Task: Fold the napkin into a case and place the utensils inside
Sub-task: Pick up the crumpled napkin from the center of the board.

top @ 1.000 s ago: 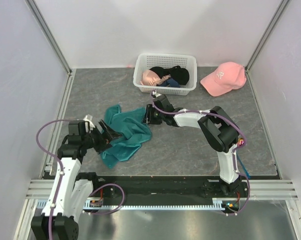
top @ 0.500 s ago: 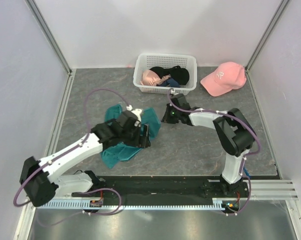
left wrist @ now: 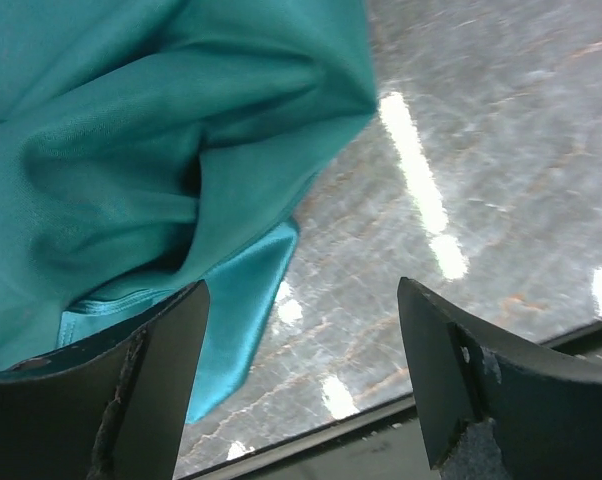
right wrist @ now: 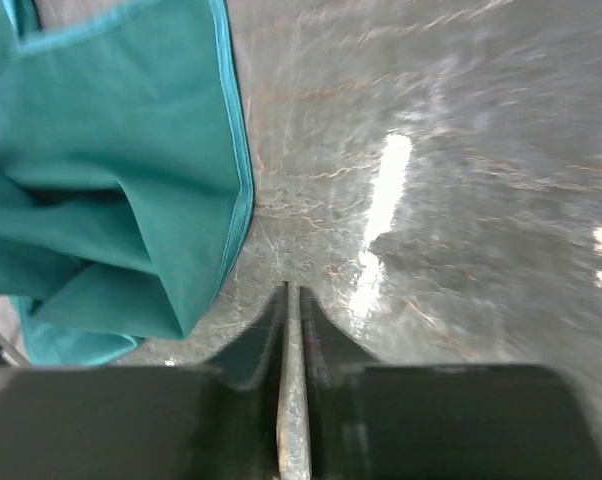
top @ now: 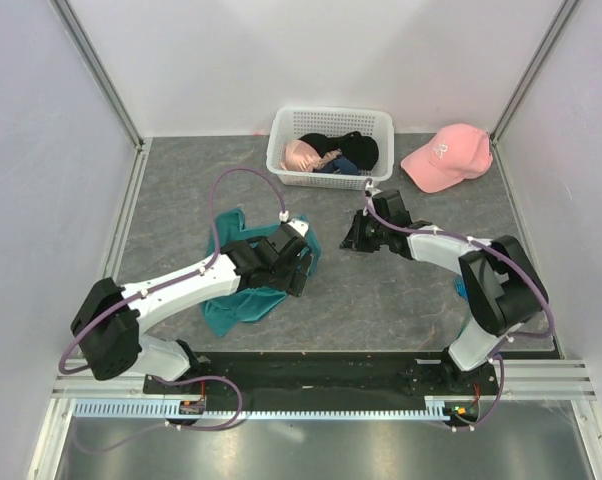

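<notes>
The napkin (top: 243,303) lies crumpled, teal-green, left of the table's middle. My left gripper (top: 301,272) hovers over its right edge, jaws wide open. In the left wrist view the napkin (left wrist: 161,150) bunches by the left finger (left wrist: 151,380), and bare table fills most of the gap of the left gripper (left wrist: 303,375). My right gripper (top: 349,236) is shut and empty, apart from the cloth on its left. The right wrist view shows the right gripper (right wrist: 293,298) with tips together and the napkin (right wrist: 111,180) ahead to the left. A small blue sliver (top: 459,290) by the right elbow is too small to identify.
A white lattice basket (top: 281,150) with dark and pink garments stands at the back centre. A pink cap (top: 444,155) lies to its right. Metal rails and white walls border the grey table (top: 381,300).
My left arm has swung right across the napkin to its right edge, still open. My right gripper has shut and drawn back to the right, away from the cloth.
</notes>
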Motion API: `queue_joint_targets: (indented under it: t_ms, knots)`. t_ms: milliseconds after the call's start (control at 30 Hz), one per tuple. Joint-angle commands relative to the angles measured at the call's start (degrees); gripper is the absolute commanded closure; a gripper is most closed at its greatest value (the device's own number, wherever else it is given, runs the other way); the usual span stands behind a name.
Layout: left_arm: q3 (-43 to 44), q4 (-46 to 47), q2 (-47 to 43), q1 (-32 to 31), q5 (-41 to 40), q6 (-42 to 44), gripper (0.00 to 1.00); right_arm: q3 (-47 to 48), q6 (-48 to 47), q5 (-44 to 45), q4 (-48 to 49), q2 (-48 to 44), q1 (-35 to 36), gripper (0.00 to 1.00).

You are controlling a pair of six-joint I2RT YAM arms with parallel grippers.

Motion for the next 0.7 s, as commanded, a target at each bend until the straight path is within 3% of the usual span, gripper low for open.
queue_joint_targets:
  t_ms: [0,67,133,367,467,567,667]
  knots:
    - [1.2,0.2,2.7,2.6,-3.0,1.4,0.17,3.8,-1.9,-5.9,2.1,4.5,1.8,0.80]
    - [1.0,0.5,3.8,3.6,-3.6,0.2,0.19,5.5,-1.7,-6.3,2.5,6.3,3.6,0.72]
    - [0.9,0.9,4.0,4.4,-6.0,-0.4,0.28,7.1,-1.5,-6.6,2.6,8.7,5.9,0.66]
    - [-0.4,3.8,8.0,5.8,-3.7,-0.2,0.28,10.3,1.0,-3.5,3.2,12.5,9.0,0.33]
    - [-1.2,4.3,9.4,6.3,-2.5,-1.0,0.31,11.1,0.0,-1.7,2.1,13.3,10.0,0.29]
    - [-2.0,5.0,9.9,6.9,-1.8,-1.9,0.40,12.1,-0.8,0.4,0.6,14.9,11.1,0.28]
    - [-2.4,5.5,9.0,7.0,-0.3,-2.4,0.58,12.8,-0.4,1.5,0.8,16.6,12.2,0.32]
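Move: The napkin's near right-hand fold lies about 3 cm ahead of the left hand, 4 cm to its left and 7 cm below, with the crumpled napkin's middle some 8 cm left and 4 cm ahead. From the right hand, the napkin's right-hand corner is about 9 cm left, 2 cm back and 4 cm below. The white basket stands roughly 24 cm ahead of that hand and 2 cm to its left. The left hand goes forward and to its left over the near fold, then mostly straight down, sinking some 5 cm in all and partly closing its wide-open fingers around the fold, though whether they touch it yet can't be seen. Meanwhile the right hand sweeps about 9 cm left to the napkin's right-hand corner, dropping a little early on, turning slightly counter-clockwise and spreading its nearly shut fingers wide so that they come to straddle the hemmed edge. ##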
